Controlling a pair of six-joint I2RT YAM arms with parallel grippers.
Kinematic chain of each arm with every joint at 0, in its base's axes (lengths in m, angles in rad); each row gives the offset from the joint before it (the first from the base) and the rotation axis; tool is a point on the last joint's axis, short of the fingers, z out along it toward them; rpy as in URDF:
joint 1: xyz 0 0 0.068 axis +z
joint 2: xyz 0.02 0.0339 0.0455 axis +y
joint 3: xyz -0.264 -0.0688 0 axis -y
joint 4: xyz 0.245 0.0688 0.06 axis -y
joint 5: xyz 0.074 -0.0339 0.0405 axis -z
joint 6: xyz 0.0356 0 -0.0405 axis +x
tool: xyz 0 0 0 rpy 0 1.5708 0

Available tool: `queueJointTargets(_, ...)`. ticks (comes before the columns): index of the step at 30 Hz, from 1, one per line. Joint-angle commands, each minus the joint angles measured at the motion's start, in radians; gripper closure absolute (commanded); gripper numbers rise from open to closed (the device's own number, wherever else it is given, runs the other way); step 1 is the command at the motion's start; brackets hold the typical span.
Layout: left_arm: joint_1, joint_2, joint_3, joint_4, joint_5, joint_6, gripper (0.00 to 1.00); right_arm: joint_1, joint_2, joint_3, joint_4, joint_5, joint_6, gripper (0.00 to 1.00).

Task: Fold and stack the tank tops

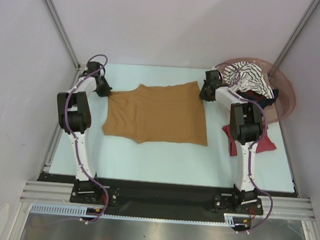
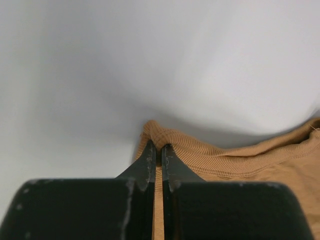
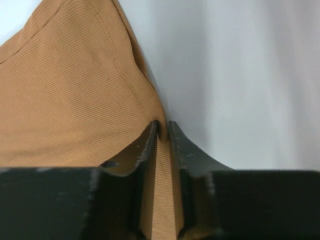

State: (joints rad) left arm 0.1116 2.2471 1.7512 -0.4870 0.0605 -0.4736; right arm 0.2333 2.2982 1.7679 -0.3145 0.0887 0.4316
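Observation:
The mustard-brown tank top (image 1: 157, 113) lies spread flat in the middle of the table. My left gripper (image 1: 105, 91) is shut on its far left corner; the ribbed cloth (image 2: 210, 160) bunches between the black fingertips (image 2: 148, 155). My right gripper (image 1: 207, 93) is shut on the far right corner, and the cloth (image 3: 65, 100) runs up between its fingers (image 3: 150, 137). A dark red tank top (image 1: 263, 143) lies crumpled by the right arm, partly hidden under it. A black-and-white striped tank top (image 1: 250, 76) and a dark one (image 1: 262, 99) sit in the basket.
The pinkish-brown oval basket (image 1: 286, 87) stands at the far right corner of the table. Pale walls and metal frame posts close in the back and both sides. The pale blue table top (image 1: 163, 161) shows in front of the spread garment.

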Motion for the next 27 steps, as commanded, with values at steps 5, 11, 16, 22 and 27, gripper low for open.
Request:
queueJointTargets(5,-0.003,0.031,0.119,-0.018,0.018,-0.034,0.63,-0.015,-0.031,-0.024,0.066,-0.003,0.016,0.59)
queueJointTargets(11,-0.004,-0.176,-0.07,0.063,-0.057,-0.042,0.25,0.0,-0.191,-0.146,0.117,0.008,0.021,0.51)
queueJointTargets(16,-0.032,-0.398,-0.312,0.139,-0.057,-0.065,0.18,0.057,-0.38,-0.371,0.229,0.046,-0.008,0.38)
queueJointTargets(22,-0.147,-0.746,-0.591,0.214,-0.058,-0.083,0.12,0.15,-0.632,-0.574,0.229,0.187,-0.027,0.16)
queueJointTargets(27,-0.266,-1.047,-0.867,0.323,-0.091,-0.115,0.04,0.251,-0.92,-0.871,0.268,0.351,0.002,0.0)
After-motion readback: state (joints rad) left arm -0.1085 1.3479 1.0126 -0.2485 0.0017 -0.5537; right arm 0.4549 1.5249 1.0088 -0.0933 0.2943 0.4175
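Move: The mustard tank top lies spread between the hands, its far left corner still pinched by the left fingers and its right side edge between the right fingers, all about at table height. Its middle lies about 26 cm right and 10 cm back from the left hand, and 24 cm left and 10 cm back from the right. From the right hand, the folded red tank top is roughly 29 cm right and 22 cm back; the clothes bin is about 31 cm right and 5 cm ahead. Open both grippers wide and let go of the mustard tank top, easing the left barely forward as its fingers part. Then pull both hands back and up off the cloth, each ending some 15 cm back, the left 15 cm up and swinging 10 cm right over the cloth, the right about 11 cm up; tip both sets of fingers up roughly 20 degrees. ##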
